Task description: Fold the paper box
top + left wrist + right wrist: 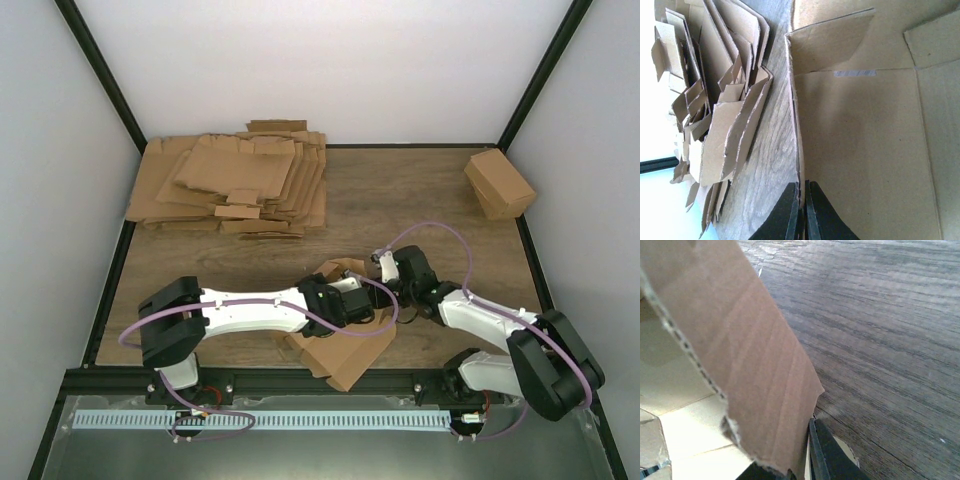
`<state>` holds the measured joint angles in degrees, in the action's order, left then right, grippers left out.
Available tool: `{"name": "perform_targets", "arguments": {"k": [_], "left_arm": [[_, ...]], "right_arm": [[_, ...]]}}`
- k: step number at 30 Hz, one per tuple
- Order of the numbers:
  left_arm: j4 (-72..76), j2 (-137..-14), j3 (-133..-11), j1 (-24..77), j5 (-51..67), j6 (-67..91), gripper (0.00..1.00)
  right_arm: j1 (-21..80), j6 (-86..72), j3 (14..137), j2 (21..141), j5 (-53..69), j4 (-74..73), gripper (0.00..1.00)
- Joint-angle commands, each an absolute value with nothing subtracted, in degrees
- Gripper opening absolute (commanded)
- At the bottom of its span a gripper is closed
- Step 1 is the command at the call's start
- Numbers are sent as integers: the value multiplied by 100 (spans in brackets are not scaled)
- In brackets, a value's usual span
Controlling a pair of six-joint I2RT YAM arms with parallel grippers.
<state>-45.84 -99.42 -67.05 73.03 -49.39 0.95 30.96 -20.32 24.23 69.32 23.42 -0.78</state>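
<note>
The paper box (350, 355) is a partly raised brown sheet lying near the table's front edge, between the two arms. My left gripper (360, 300) reaches over it from the left. In the left wrist view the left gripper (802, 210) is shut on the thin upright edge of a box wall (865, 150). My right gripper (375, 268) comes in from the right at the box's far corner. In the right wrist view the right gripper (802, 462) is shut on a raised flap (740, 350), which hides one finger; the other finger (827, 457) presses against it.
A thick pile of flat brown sheets (235, 180) fills the back left of the wooden table and shows in the left wrist view (715, 100). A folded brown cuboid (498, 183) stands at the back right corner. Black frame posts and white walls surround the table.
</note>
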Motion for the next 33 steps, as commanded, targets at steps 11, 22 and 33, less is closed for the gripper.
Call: {"name": "perform_targets", "arguments": {"k": [11,22,33], "left_arm": [[-4194,-9920,-6893,7627,-5333,-535,4],[-3963,-9932,-6725,7815,-5544,-634,4],[-3719,-9866,-6279,7860,-5602,-716,4]], "right_arm": [[3261,-2444,2124,6838,2773,473,11],[3600,-2759,1959,6871,2739,454,14],[3595,-3016,1867,5710,1648,-464,45]]}}
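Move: The left fingers already pinch the box's left wall by its upper edge. The corner of the box's upright flap stands right at the right hand's nearly shut fingers, roughly 11 cm to the right of the left hand and level with it. The box's middle is about 10 cm back from both hands and some 5 cm lower, 5 cm right of the left hand and 5 cm left of the right. Keeping the flap corner between its nearly shut fingers, the right hand draws back about 3.5 cm and dips some 2 cm, then rises a little and opens them clearly around the corner. The left hand holds its pinch on the wall edge, going some 2 cm right and 1.5 cm back with a small lift, and swivelling slightly clockwise. ##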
